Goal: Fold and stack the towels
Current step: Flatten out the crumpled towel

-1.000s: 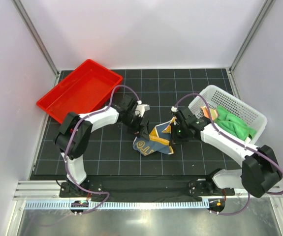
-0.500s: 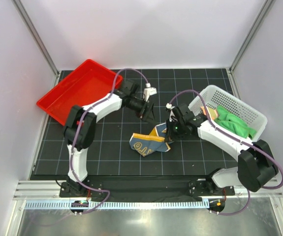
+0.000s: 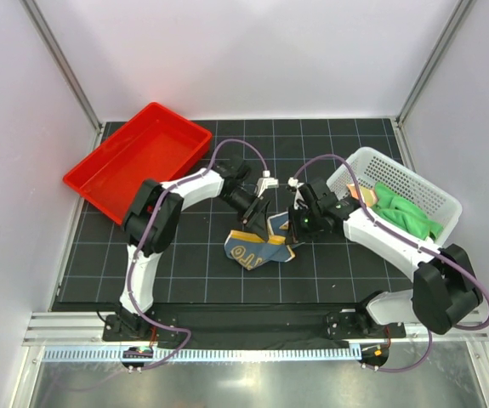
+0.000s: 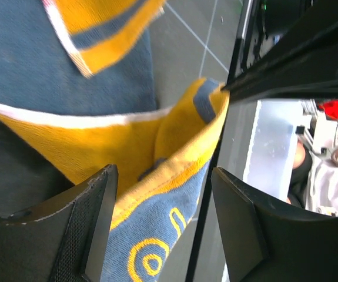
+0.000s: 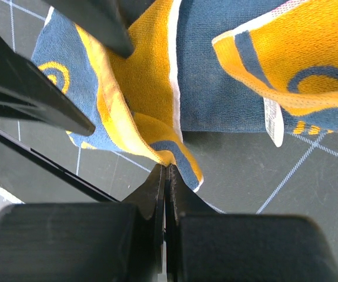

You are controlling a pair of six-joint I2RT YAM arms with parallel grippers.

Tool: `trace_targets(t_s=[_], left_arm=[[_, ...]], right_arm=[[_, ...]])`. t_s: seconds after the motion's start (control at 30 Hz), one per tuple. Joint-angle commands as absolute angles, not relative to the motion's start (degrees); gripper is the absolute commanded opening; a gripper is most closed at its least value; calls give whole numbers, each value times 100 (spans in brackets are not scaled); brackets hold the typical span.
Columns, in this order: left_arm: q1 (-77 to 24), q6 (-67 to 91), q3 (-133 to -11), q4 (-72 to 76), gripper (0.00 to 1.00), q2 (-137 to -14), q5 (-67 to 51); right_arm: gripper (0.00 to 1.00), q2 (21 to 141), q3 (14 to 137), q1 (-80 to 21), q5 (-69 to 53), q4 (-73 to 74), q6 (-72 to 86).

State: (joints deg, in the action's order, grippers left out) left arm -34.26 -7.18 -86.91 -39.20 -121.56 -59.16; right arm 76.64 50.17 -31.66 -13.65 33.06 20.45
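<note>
The grey-blue towel (image 3: 257, 244) with yellow-orange lettering lies crumpled mid-mat. My right gripper (image 3: 293, 228) is shut on one of its corners (image 5: 167, 160), lifting that edge a little. My left gripper (image 3: 258, 218) is open, its fingers (image 4: 92, 226) straddling the raised yellow edge of the towel (image 4: 127, 135) without pinching it, close to the right gripper's fingers (image 4: 286, 76). In the right wrist view the left fingers (image 5: 36, 88) cross the towel (image 5: 151, 88). The green towel (image 3: 407, 214) and a bit of the striped, orange-dotted towel (image 3: 359, 195) lie in the basket.
A white perforated basket (image 3: 423, 189) stands at the right of the black gridded mat (image 3: 184, 272). A red tray (image 3: 138, 155) sits at the back left. White walls close the mat in at the back and sides.
My left gripper has swung right to the towel's raised edge beside the right gripper, its jaws a little narrower. The right gripper has kept its grip on the corner.
</note>
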Motion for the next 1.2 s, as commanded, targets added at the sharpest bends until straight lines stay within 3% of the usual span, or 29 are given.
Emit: trace_targets(t_s=[0.0, 0.27, 0.53, 0.97, 1.17], left_arm=[[-3498, -1089, -8675, -4508, 68, -12103, -6100], [-3349, -1450, -8569, -5159, 58, -12024, -5801], [-3252, -1371, -8341, -5054, 56, -11909, -5740], [-2927, -1072, -7910, -4834, 31, -11382, -5168], [-2918, -915, -7673, -4773, 26, -11022, -4861]], right_arm=[[1, 7392, 5203, -3076, -1283, 3357, 1978], [1, 7093, 5177, -2848, -1275, 3507, 1951], [1, 6987, 5133, -2839, -1292, 3542, 1978], [1, 6882, 5133, -2839, -1195, 3656, 2039], [1, 6935, 5194, -2839, -1125, 3683, 2039]])
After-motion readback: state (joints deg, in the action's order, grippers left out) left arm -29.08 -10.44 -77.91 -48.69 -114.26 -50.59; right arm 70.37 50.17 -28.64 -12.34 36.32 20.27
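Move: The towel's left top corner, at the end of the yellow edge, is roughly 8 cm to the left gripper's left, 1 cm back and 3 cm below. The edge already runs between the left gripper's open fingers. The right gripper, some 6 cm to the left gripper's right and 1 cm back, pinches the edge's other end. The lettered blue flap lies 4 cm back and 2 cm left of the left gripper. From the right gripper, that left corner is about 14 cm left, level fore and aft, and 4 cm lower. Run the left gripper along the yellow edge to the towel's left corner, about 7 cm left, easing slightly back and down, then lifting a little over the last stretch. Narrow its fingers from well open to a small gap around the edge as it goes, rolling the wrist some 10 degrees. Keep the right gripper shut on its end, drawing it up and right about 2 cm each. ##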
